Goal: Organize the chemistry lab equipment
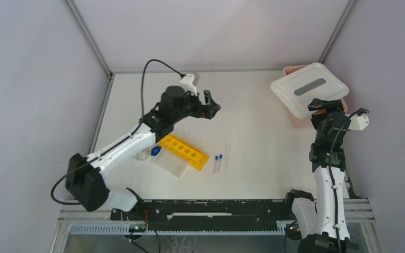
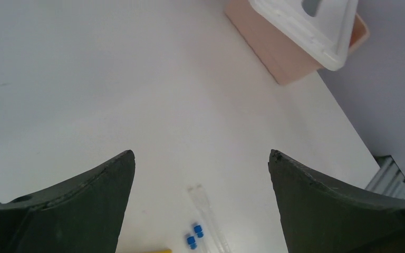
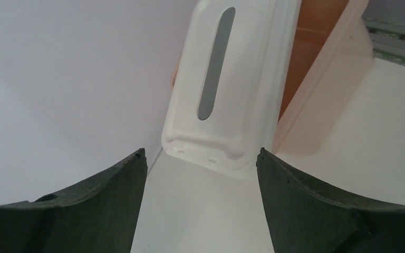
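Note:
A yellow tube rack [image 1: 183,151] with a row of holes lies left of centre, beside a clear gridded well plate [image 1: 170,163]. Two small blue-capped vials [image 1: 217,163] and a thin clear tube [image 1: 226,159] lie right of the rack; they also show in the left wrist view, the vials [image 2: 194,235] beside the tube [image 2: 205,211]. Small round clear glassware [image 1: 143,154] shows partly behind the left arm. My left gripper [image 1: 211,107] is open and empty, held above the table behind the rack. My right gripper [image 1: 321,105] is open and empty, just in front of the pink box.
A pink box [image 1: 295,113] with a white, grey-slotted lid [image 1: 309,88] lying askew on it stands at the back right corner; it shows in the left wrist view [image 2: 274,50] and the right wrist view [image 3: 227,84]. Grey walls enclose the table.

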Tool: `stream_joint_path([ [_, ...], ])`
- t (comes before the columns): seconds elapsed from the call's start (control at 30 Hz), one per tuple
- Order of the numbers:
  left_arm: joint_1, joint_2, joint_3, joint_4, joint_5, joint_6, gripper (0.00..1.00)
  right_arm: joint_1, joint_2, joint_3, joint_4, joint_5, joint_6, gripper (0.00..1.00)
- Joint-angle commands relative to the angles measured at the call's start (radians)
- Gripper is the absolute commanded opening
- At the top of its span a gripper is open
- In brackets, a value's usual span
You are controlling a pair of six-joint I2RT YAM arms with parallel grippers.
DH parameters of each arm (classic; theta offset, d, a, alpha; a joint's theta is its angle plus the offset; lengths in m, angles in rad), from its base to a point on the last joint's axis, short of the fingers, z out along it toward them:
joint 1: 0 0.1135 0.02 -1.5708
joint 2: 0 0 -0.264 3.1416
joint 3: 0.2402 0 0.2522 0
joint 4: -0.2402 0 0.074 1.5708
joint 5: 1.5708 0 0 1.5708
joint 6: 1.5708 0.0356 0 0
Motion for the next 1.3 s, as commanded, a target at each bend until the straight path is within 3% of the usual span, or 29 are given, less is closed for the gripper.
stream_joint_path([
  [0.0, -0.028, 0.143, 0.174, 0.067, 0.195, -0.023, 1.0, -0.056, -0.031, -0.02, 0.006, -0.056, 0.024, 0.83],
  [0.2, -0.034, 0.339, 0.307, 0.212, 0.37, -0.143, 1.0, -0.144, -0.026, -0.058, 0.029, -0.157, 0.013, 0.84],
  [0.4, -0.048, 0.461, 0.411, 0.282, 0.42, -0.225, 1.0, -0.204, 0.036, -0.065, 0.08, -0.236, -0.016, 0.85],
  [0.8, -0.056, 0.526, 0.392, 0.432, 0.463, -0.363, 1.0, -0.332, 0.213, -0.049, 0.227, -0.299, 0.031, 0.84],
  [1.27, -0.104, 0.48, 0.332, 0.459, 0.396, -0.344, 1.0, -0.389, 0.257, -0.03, 0.315, -0.372, 0.065, 0.81],
])
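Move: The white lid, set askew on the pink box, lies some 20 cm ahead of the right hand, about 5 cm to its right and 13 cm lower; the pink box is directly beneath the lid. From the left hand that lid is roughly 45 cm to the right, 17 cm ahead and 13 cm lower. About 25 cm below the left hand, the test tubes lie 8 cm back and 4 cm right, while the yellow rack is 8 cm back and 14 cm left. With open, empty fingers, the left hand sweeps right at near-constant height towards the lidded box, about 17 cm in all, fast at first and then creeping, while its wrist swings clockwise some 25 degrees and rolls its left side down. The right hand, also open and empty, shifts about 8 cm right and sinks some 6 cm at the near side of the box, its left side rolling up slightly, so it draws a little closer to the lid without any visible touch. ##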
